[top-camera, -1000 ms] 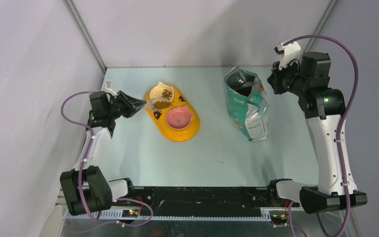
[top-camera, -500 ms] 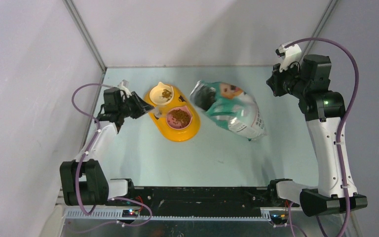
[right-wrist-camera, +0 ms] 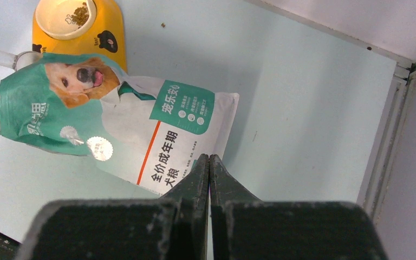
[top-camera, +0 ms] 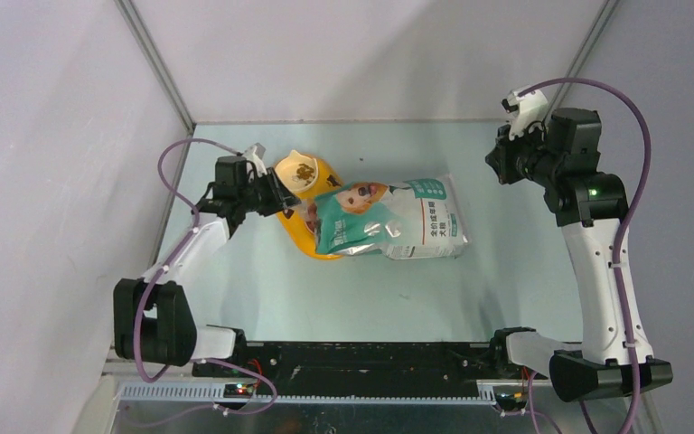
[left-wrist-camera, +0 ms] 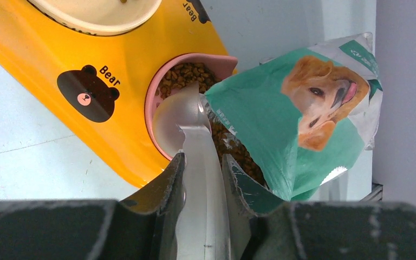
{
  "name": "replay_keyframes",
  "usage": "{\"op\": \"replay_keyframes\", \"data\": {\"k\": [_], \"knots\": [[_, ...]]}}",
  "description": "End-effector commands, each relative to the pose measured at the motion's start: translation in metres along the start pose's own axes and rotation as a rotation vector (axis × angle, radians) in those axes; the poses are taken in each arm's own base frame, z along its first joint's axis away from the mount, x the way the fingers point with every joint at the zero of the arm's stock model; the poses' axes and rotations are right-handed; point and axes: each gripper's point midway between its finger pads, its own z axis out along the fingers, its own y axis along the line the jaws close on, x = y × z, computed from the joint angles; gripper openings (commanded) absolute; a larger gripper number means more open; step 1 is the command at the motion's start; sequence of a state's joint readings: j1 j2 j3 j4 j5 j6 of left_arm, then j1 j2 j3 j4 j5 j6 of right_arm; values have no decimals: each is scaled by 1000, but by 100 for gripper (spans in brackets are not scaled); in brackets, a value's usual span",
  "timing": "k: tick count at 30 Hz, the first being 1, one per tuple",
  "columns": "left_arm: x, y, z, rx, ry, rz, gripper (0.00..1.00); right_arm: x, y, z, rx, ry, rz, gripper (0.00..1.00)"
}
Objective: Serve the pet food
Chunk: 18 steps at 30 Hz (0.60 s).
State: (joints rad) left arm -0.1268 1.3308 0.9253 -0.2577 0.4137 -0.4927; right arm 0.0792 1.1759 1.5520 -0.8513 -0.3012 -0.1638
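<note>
The green-and-white pouch [top-camera: 389, 217] lies flat on its side, with its open mouth over the pink bowl of the yellow feeder [top-camera: 300, 237]. Pet food [left-wrist-camera: 187, 76] fills that pink bowl and more [left-wrist-camera: 233, 149] spills at the pouch [left-wrist-camera: 298, 108] mouth. A little kibble [right-wrist-camera: 78, 13] sits in the cream bowl [top-camera: 296, 172]. My left gripper [left-wrist-camera: 201, 158] is shut on the handle of the clear scoop [left-wrist-camera: 176, 116], whose bowl rests at the pink bowl's rim. My right gripper [right-wrist-camera: 209, 157] hangs shut and empty above the pouch's [right-wrist-camera: 141, 135] bottom end.
Grey walls close in the table on the left, back and right, with a metal frame post [top-camera: 154, 63] at the back left corner. One stray pellet [right-wrist-camera: 163, 25] lies on the table behind the pouch.
The pouch has toppled from upright to lying leftward across the feeder. Kibble has landed in the pink bowl. My left gripper with the scoop has moved right, up to the feeder.
</note>
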Motion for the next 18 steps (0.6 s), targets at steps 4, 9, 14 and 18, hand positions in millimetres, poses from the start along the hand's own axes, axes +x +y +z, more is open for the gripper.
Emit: {"op": "replay_keyframes", "data": {"k": [4, 9, 14, 18], "knots": [[-11, -11, -8, 4, -34, 78, 0, -6, 3, -6, -13, -40, 18, 0], [-12, -15, -18, -26, -40, 174, 0, -4, 15, 1, -60, -12, -5, 11], [-10, -21, -19, -117, -15, 344, 0, 3, 51, 19, -130, 47, -102, 34], [-20, -19, -28, -184, -49, 412, 0, 2, 97, 39, -209, 90, -218, 47]]}}
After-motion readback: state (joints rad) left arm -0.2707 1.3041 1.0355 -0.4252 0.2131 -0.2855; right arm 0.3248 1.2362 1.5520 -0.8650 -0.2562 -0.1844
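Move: The left hand holds the scoop by its handle; the pink bowl lies about 6 cm ahead, 7 cm to its right and 9 cm below, the cream bowl about 16 cm ahead, level sideways. The toppled food bag has its mouth over the pink bowl and its middle about 21 cm right of this hand and 4 cm ahead. The bag's middle is some 21 cm left of the empty right hand, 6 cm ahead and 27 cm below, with the pink bowl 35 cm left and 8 cm ahead. After a brief pause the right hand swings left, high over the bottom end of the toppled bag and towards the bag's middle, about 7 cm and gathering speed, sinking some 2 cm while its shut fingers part to nearly half open and it turns roughly 10 degrees counter-clockwise, still touching nothing. The left hand keeps its grip on the scoop handle, the scoop's head staying down at the pink bowl beside the bag's mouth, and rolls some 15 degrees, left side up, as it eases up 1.5 cm and slightly back and to the right. ##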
